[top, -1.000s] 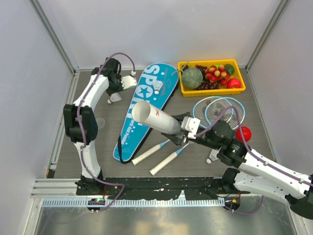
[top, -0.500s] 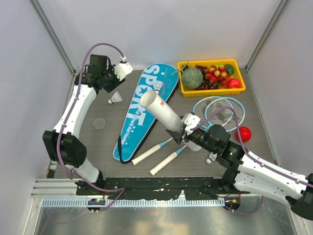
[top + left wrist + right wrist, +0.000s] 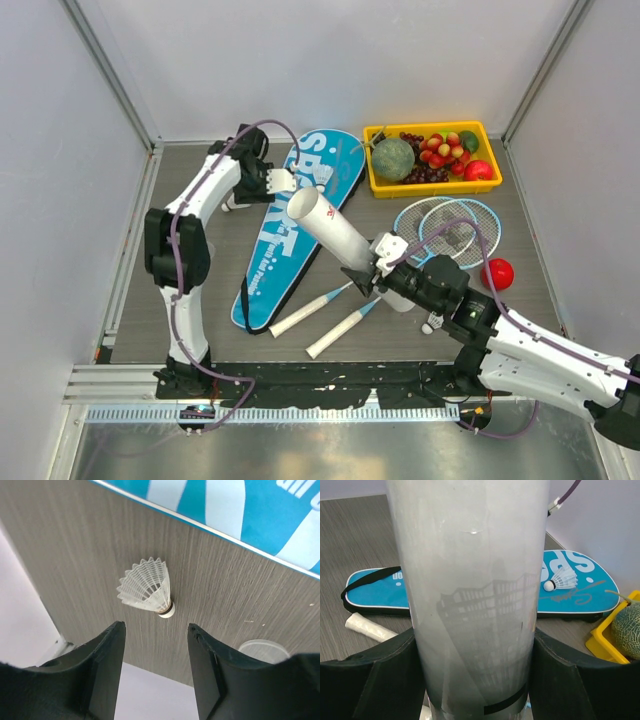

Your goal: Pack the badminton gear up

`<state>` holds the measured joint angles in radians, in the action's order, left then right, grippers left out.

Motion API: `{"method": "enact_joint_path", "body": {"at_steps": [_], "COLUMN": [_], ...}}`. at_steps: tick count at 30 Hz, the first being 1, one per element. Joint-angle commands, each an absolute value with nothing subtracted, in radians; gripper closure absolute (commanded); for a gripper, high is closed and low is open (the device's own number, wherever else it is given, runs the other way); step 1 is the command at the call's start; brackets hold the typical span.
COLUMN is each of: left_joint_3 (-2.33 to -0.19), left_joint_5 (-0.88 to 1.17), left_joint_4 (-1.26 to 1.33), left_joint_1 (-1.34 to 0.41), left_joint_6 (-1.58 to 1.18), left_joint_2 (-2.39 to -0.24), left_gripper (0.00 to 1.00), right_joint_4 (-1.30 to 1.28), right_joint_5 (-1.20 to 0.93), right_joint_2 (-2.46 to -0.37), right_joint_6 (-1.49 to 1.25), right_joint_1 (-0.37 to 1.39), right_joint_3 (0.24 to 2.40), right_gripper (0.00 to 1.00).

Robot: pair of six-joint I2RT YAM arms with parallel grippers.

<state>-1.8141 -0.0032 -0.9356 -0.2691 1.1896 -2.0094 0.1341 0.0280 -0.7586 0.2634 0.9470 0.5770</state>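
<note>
My right gripper (image 3: 380,272) is shut on the long white tube (image 3: 330,228) and holds it tilted above the table, open end up-left; the tube fills the right wrist view (image 3: 470,595). The blue "SPORT" bag (image 3: 290,235) lies flat, with a shuttlecock (image 3: 322,177) on its wide end, also in the right wrist view (image 3: 560,579). My left gripper (image 3: 265,185) is open and empty (image 3: 155,627), just above a shuttlecock (image 3: 147,587) lying on the table by the bag's edge. Two light-blue rackets (image 3: 445,225) lie right of the bag. A third shuttlecock (image 3: 432,325) lies by my right arm.
A yellow tray of fruit (image 3: 432,186) stands at the back right. A red round fruit (image 3: 497,273) lies by the racket heads. A clear round lid (image 3: 262,650) lies on the table near the left gripper. Walls close the left, back and right.
My left gripper has swung from the back left corner to the bag's upper left edge, over the shuttlecock. The right gripper raised the tube's open end, then held nearly still.
</note>
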Motion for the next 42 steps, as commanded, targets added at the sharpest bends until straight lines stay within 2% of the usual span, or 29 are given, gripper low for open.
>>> {"method": "enact_joint_path", "body": {"at_steps": [1,5,13,34,37,38,42], "left_joint_3": [-1.913,-2.028,-2.089,-2.04,-2.059,-2.069,-2.089], "left_joint_5": [-0.074,-0.089,-0.104,-0.132,-0.133,-0.132,-0.124], "left_joint_4": [-1.023,-1.077,-1.111,-1.092,-1.097,-1.098,-1.103], "left_joint_1": [-0.273,-0.273,-0.253,-0.192,-0.189,-0.187,-0.187], "left_joint_6": [1.407,1.459,1.499,1.509,1.503,1.494,1.453], "left_joint_2": [-2.075,-2.172,-2.278,-2.333,-2.345,-2.347,-2.342], "left_gripper": [0.44,0.43,0.42,0.46,0.54,0.6,0.96], "right_joint_4": [0.21,0.203,0.19,0.216,0.222,0.224,0.23], "right_joint_5": [0.026,0.014,-0.031,-0.018,-0.017,-0.017,-0.018], "right_joint_2": [-0.773,-0.798,-0.825,-0.822,-0.831,-0.836,-0.847], "right_joint_6": [0.276,0.282,0.314,0.328,0.334,0.336,0.341], "right_joint_1": [0.953,0.95,0.951,0.95,0.951,0.951,0.951], "right_joint_3": [0.646,0.669,0.729,0.723,0.724,0.724,0.726], "right_gripper": [0.71,0.71,0.71,0.71,0.71,0.71,0.71]}}
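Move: Lying about 4 cm ahead, 6 cm to the left and some 10 cm below the open left hand is the loose shuttlecock. The sports bag's middle is about 6 cm back and 11 cm right of this hand; a second shuttlecock on the bag is about 9 cm ahead and 18 cm right, and the clear lid 12 cm back and 16 cm left. From the tube-holding right hand, the loose shuttlecock is roughly 30 cm ahead, 40 cm left and 23 cm below. Sinking about 9 cm towards the loose shuttlecock, the left hand first edges forward, then slides some 5 cm left, its fingers swinging left and steeper, roughly 20 degrees in all. They stay open until late, then close most of the way over the shuttlecock near where skirt meets cork; a firm hold can't be seen. The right hand keeps its grip on the tube and lifts it some 3 cm, easing slightly left. ##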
